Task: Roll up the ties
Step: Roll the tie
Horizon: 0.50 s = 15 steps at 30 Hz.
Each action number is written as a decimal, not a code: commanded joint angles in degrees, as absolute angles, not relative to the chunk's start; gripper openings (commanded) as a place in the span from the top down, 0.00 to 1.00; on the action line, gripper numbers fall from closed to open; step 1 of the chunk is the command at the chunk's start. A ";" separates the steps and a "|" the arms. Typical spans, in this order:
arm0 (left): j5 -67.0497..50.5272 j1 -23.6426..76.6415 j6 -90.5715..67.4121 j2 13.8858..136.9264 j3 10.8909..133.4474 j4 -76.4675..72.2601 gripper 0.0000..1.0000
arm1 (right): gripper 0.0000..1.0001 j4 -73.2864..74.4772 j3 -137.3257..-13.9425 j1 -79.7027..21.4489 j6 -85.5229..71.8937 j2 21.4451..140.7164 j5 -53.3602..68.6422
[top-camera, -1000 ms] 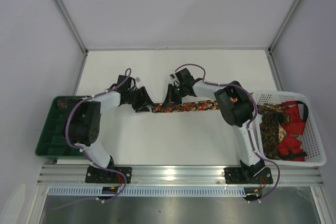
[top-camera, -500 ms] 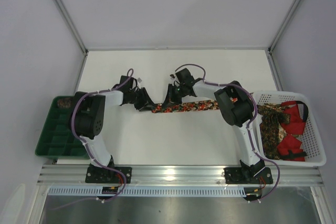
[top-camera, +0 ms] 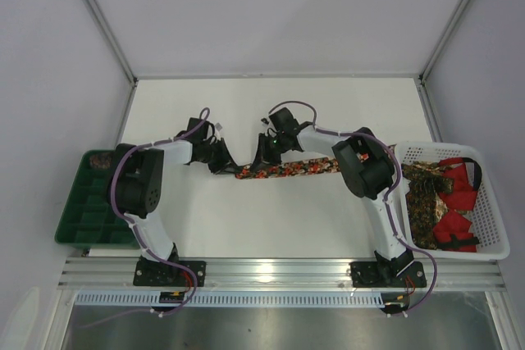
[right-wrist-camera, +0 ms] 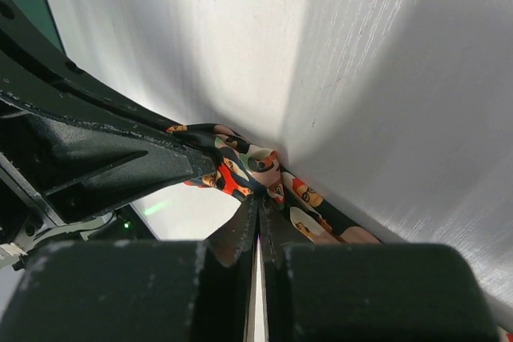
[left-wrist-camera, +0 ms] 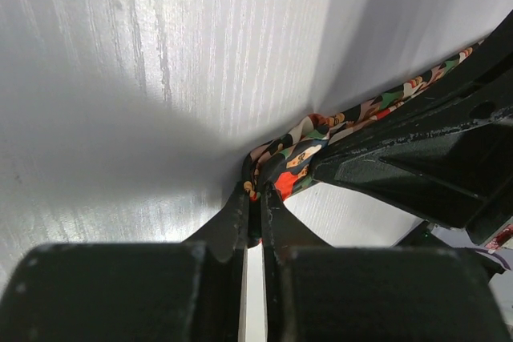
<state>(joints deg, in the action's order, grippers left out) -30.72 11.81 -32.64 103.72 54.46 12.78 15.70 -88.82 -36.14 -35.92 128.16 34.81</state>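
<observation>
A patterned tie (top-camera: 291,169) lies stretched across the white table, dark with red, green and tan figures. My left gripper (top-camera: 232,168) is shut on the tie's left end (left-wrist-camera: 280,167). My right gripper (top-camera: 264,161) is shut on the same end from the other side, pinching the cloth (right-wrist-camera: 256,170). The two grippers sit close together, tips nearly touching. More ties (top-camera: 426,198) lie heaped in the white basket (top-camera: 492,239) at the right.
A green compartment tray (top-camera: 86,211) sits at the left table edge with a rolled tie (top-camera: 100,159) in its far corner. Red cloth (top-camera: 455,223) lies in the basket. Grey walls stand at the sides and back.
The left arm's elbow swung in toward the table between the earliest frame and now. The right gripper has shifted slightly left along the tie. Both stay shut on the tie's end.
</observation>
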 commanded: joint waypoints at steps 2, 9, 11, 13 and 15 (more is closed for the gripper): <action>-30.76 11.60 -29.80 102.13 54.67 13.01 1.00 | 0.89 21.62 -90.09 -35.77 -33.32 125.69 33.57; -31.64 11.60 -30.14 103.09 54.76 11.95 1.00 | 0.69 24.52 -89.56 -33.49 -29.89 125.33 35.59; -31.64 11.60 -30.41 103.18 54.76 11.78 1.00 | 0.68 24.78 -89.65 -33.49 -29.53 125.51 35.60; -31.64 11.60 -30.41 103.27 54.93 11.95 0.99 | 0.68 24.08 -89.30 -33.49 -29.36 125.16 35.42; -31.90 11.60 -30.41 103.27 54.93 12.04 0.99 | 0.67 23.30 -89.56 -33.49 -29.27 125.50 35.77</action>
<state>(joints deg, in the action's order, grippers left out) -31.70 11.81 -31.90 103.72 54.46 12.64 22.28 -89.12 -33.45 -31.44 126.96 36.16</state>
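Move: The tie's folded end sits in the left fingers, its middle about 2 cm to their right; seen from the right hand it is some 3 cm to the left and 1 cm back. The flat strip that the right fingers go for next lies about 3 cm to the right hand's right, level ahead and a centimetre lower; its far end is roughly 38 cm to the right and 4 cm farther out. From the left hand, that next spot is some 8 cm right and 1 cm ahead. The tie is let go by the right fingers, which open to about a third and shift some 3 cm to the right along its strip, away from the left hand, ending low and straddling the flat cloth. Meanwhile the left fingers stay in place and keep their pinch on the folded end. ##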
